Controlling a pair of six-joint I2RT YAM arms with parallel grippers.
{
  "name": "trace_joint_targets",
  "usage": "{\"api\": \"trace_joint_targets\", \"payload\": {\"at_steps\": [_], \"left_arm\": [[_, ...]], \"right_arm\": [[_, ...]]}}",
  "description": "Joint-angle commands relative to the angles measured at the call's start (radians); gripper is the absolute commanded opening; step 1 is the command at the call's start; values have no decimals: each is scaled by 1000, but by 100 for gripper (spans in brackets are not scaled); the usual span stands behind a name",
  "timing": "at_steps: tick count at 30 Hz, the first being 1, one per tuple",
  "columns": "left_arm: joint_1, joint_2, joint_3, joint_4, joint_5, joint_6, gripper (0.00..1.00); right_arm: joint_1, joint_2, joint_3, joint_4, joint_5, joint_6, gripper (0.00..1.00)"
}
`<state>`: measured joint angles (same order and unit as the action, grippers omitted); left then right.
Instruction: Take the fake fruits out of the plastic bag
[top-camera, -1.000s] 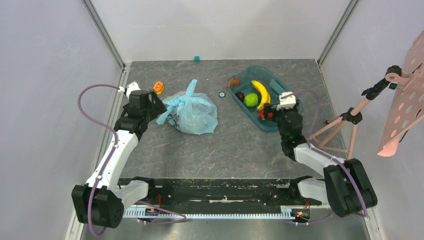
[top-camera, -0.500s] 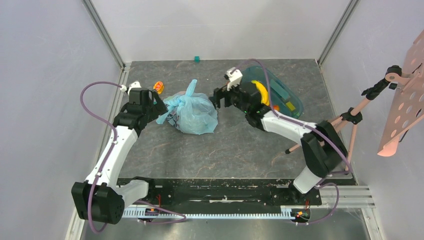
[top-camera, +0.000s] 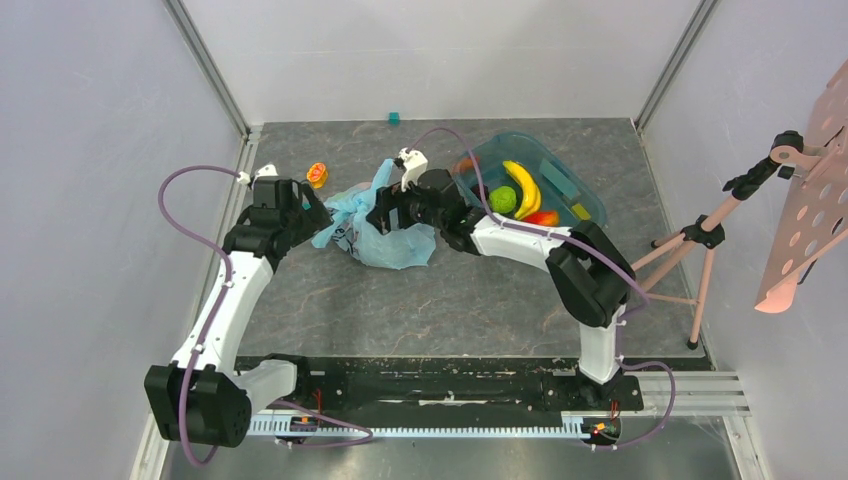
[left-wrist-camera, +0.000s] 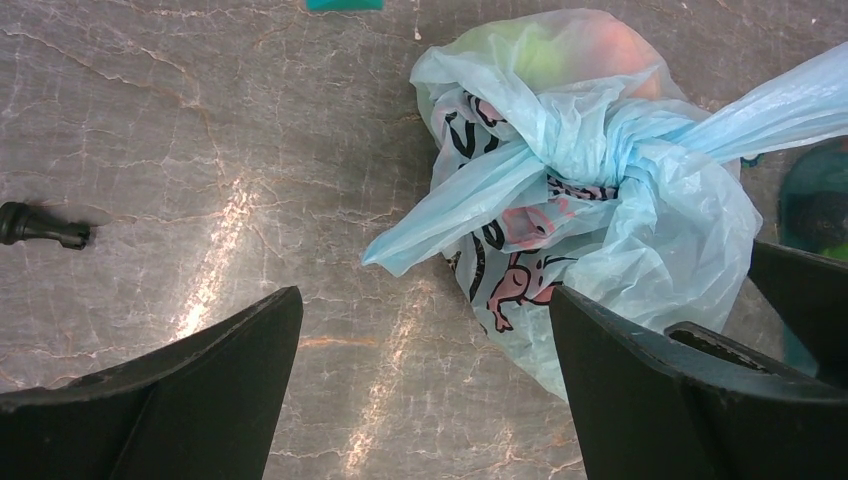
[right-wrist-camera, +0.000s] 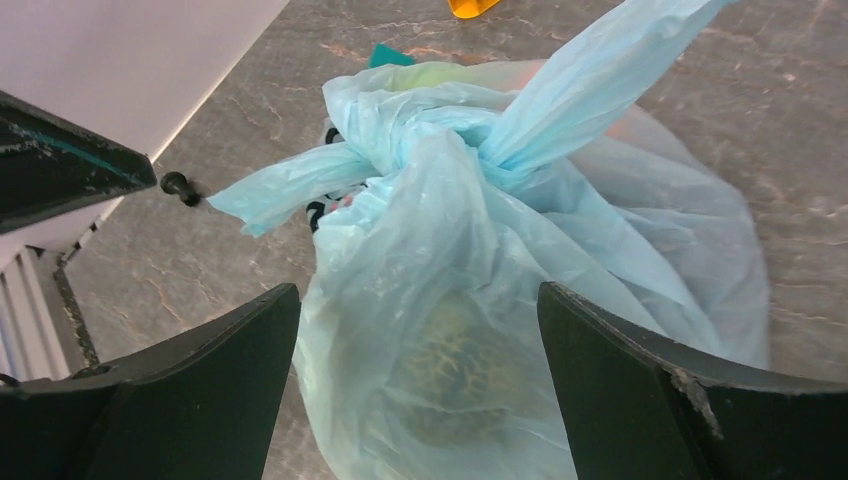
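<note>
The plastic bag (top-camera: 388, 232) lies knotted on the grey table, light blue with a pink print (left-wrist-camera: 600, 190). Fake fruits show through it: a netted melon (right-wrist-camera: 455, 365), and green and pinkish shapes (left-wrist-camera: 565, 50) at its far end. My left gripper (top-camera: 318, 214) is open at the bag's left side (left-wrist-camera: 425, 330), with only a loose handle tail (left-wrist-camera: 430, 235) ahead of it. On the bag's right side my right gripper (top-camera: 384, 214) is also open (right-wrist-camera: 418, 300), its jaws standing either side of the melon end. I cannot tell whether they touch the plastic.
A teal tray (top-camera: 570, 180) at back right holds a yellow banana (top-camera: 522, 185), a green round fruit (top-camera: 502, 200) and a red-orange mango (top-camera: 543, 217). An orange piece (top-camera: 317, 174) lies behind the left gripper. A teal cube (top-camera: 394, 117) sits by the back wall, a tripod (top-camera: 690, 250) at right.
My right arm has swung left from the tray to the bag, and its jaws now straddle the bag's right end. The left arm and the bag have hardly moved.
</note>
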<state>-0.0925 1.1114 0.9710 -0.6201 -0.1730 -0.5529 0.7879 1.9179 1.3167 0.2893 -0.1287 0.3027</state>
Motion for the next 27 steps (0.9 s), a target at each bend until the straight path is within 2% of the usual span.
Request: {"api": "trace_joint_targets", "payload": {"at_steps": [1, 5, 11, 15, 19, 23, 27], "left_arm": [[10, -24, 12, 3, 24, 19, 100], [17, -26, 12, 3, 27, 17, 100], [29, -25, 6, 7, 31, 8, 100], [32, -19, 2, 15, 44, -5, 100], [33, -6, -1, 30, 66, -41, 100], [32, 17, -23, 72, 128, -97, 100], [28, 53, -46, 110, 180, -132, 100]], "right_arm": [[23, 32, 79, 36, 60, 127, 91], [41, 83, 153, -28, 119, 140, 83], [60, 170, 295, -181, 261, 71, 57], [62, 187, 315, -224, 280, 19, 29], [63, 111, 191, -142, 215, -17, 1], [74, -1, 28, -45, 119, -64, 0], [98, -88, -74, -35, 38, -112, 0]]}}
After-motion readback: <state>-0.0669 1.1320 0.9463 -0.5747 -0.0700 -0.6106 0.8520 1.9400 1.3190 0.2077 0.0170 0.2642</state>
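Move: The knot of the plastic bag lies about 4 cm ahead of the right hand, 5 cm to its left and 3 cm lower, with the bag's body almost straight beneath the hand, some 9 cm down. On the table 13 cm below, the orange toy stands 12 cm ahead and 17 left, the small disc 8 ahead and 11 right. From the left hand the knot is roughly 5 cm ahead, 9 right and 5 lower. Forward and left towards the bag's knot by about 4 cm, the right hand turns some 10 degrees clockwise as its wide-open fingers shut, sinking 3 cm and pinching the loose film just below the knot between the tips. Then it draws back about 4 cm and a little right, the fingers staying shut and the turn mostly undone. ##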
